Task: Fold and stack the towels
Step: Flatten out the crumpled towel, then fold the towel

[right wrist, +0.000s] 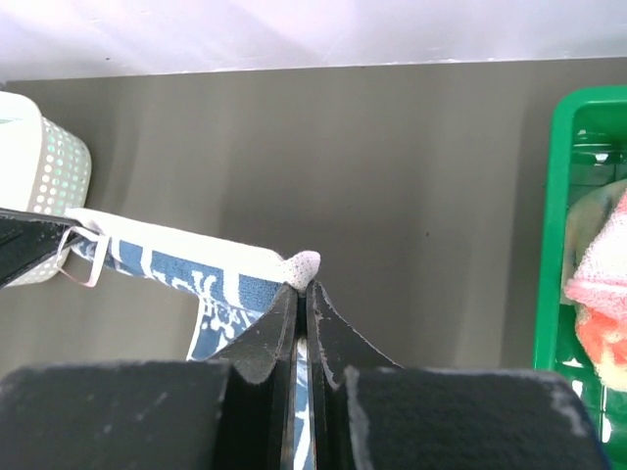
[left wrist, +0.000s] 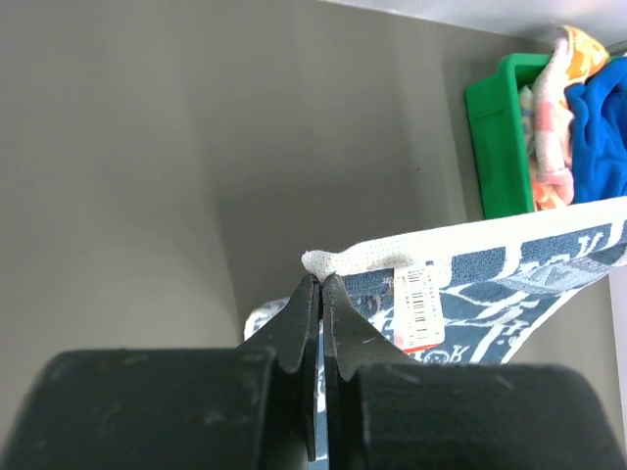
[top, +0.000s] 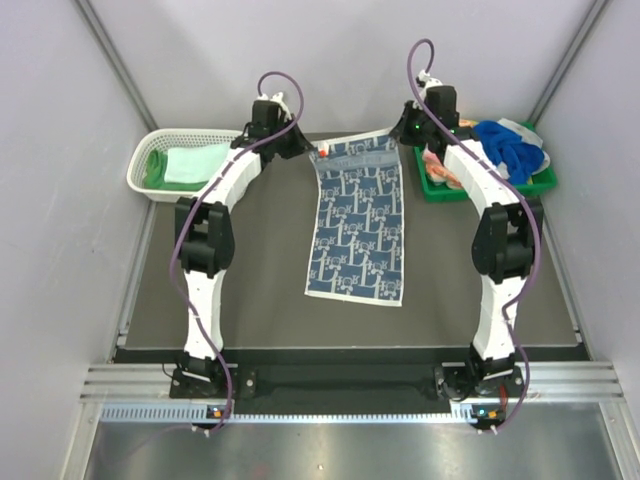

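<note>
A blue-and-white patterned towel (top: 358, 230) lies lengthwise down the middle of the dark mat, its far edge lifted off the surface. My left gripper (top: 312, 150) is shut on the far left corner, and the left wrist view shows the white hem (left wrist: 328, 262) pinched at my gripper tips (left wrist: 321, 279) beside a barcode tag (left wrist: 419, 304). My right gripper (top: 400, 135) is shut on the far right corner (right wrist: 304, 262), which pokes out above its tips (right wrist: 302, 287). The towel's edge (right wrist: 186, 257) stretches taut between the two grippers.
A white mesh basket (top: 140, 175) at the far left holds a bright green towel (top: 153, 168) and a pale mint towel (top: 195, 162). A green tray (top: 430, 190) at the far right holds a royal blue towel (top: 510, 145) and an orange-pink print towel (top: 440, 165). Walls enclose three sides.
</note>
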`<act>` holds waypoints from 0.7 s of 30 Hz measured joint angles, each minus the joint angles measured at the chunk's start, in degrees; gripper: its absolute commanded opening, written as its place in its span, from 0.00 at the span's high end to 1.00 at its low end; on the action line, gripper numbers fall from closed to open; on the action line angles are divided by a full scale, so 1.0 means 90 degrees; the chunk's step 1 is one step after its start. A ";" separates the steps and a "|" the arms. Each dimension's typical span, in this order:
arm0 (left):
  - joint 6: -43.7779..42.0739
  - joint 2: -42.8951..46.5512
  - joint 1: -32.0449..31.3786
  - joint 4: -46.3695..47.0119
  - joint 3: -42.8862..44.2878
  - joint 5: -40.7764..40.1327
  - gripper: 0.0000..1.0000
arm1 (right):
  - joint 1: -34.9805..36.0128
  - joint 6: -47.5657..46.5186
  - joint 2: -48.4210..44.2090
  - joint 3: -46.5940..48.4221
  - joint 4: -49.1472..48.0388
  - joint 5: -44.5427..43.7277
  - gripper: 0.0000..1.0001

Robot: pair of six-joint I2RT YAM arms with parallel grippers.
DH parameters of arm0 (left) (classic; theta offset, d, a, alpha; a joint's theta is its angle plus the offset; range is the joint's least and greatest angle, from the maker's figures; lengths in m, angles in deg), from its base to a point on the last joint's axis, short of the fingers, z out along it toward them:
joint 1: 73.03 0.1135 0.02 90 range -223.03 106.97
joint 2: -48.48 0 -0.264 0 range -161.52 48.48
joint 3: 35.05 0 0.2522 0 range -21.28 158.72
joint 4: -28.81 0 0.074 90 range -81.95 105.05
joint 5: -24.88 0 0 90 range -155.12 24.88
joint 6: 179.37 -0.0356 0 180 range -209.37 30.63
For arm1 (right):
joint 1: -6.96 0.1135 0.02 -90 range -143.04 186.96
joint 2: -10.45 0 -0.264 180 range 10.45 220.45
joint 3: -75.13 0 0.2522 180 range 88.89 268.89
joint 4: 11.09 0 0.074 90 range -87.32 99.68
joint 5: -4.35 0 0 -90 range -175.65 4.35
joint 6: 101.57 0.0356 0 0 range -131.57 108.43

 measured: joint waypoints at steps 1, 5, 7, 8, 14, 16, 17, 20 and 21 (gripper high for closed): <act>-0.0002 0.0000 -0.0005 0.0034 0.0007 0.0000 1.00 | -0.0012 0.0002 0.0005 0.0019 0.0019 0.0000 1.00; -0.0005 -0.0170 -0.0007 0.0051 0.0347 -0.0032 1.00 | -0.0058 0.0010 0.0243 0.0381 0.0078 0.0024 1.00; -0.0007 -0.0325 -0.0007 0.0061 0.0627 -0.0066 1.00 | -0.0114 0.0019 0.0483 0.0743 0.0119 0.0044 1.00; -0.0007 -0.0396 -0.0007 0.0066 0.0748 -0.0090 1.00 | -0.0138 0.0024 0.0600 0.0896 0.0136 0.0066 1.00; -0.0039 -0.0542 -0.0017 0.0087 0.0998 -0.0304 1.00 | -0.0206 0.0063 0.1154 0.1435 0.0202 0.0194 1.00; -0.0053 -0.0578 -0.0017 0.0095 0.1018 -0.0376 1.00 | -0.0214 0.0075 0.1292 0.1464 0.0192 0.0221 1.00; -0.0058 -0.0597 -0.0017 0.0100 0.1018 -0.0403 1.00 | -0.0214 0.0080 0.1375 0.1530 0.0219 0.0236 1.00; -0.0083 -0.0692 -0.0017 0.0097 0.1037 -0.0483 1.00 | -0.0214 0.0119 0.1598 0.1727 0.0274 0.0270 1.00; -0.0092 -0.0721 -0.0017 0.0097 0.1037 -0.0495 1.00 | -0.0214 0.0124 0.1613 0.1729 0.0274 0.0277 1.00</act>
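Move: Both grippers already pinch the patterned towel's far corners. Its middle lies about 17 cm back, 10 cm right and 16 cm below the left hand, and 17 cm back, 10 cm left and 20 cm below the right. The far wall's foot is some 12 cm straight ahead of either hand at table height. The green bin sits 23 cm right of the right hand and 3 cm farther out; the white basket is 30 cm left of the left hand and 3 cm farther out. Carry the towel's far edge forward with both grippers shut on its corners, towards the far wall, drawing the towel along behind. Take the right hand about 5 cm out, then let it sink about 4 cm as it goes; bring the left nearly as far, rising a little before it comes back down to its starting height, fingers tipping up slightly. ##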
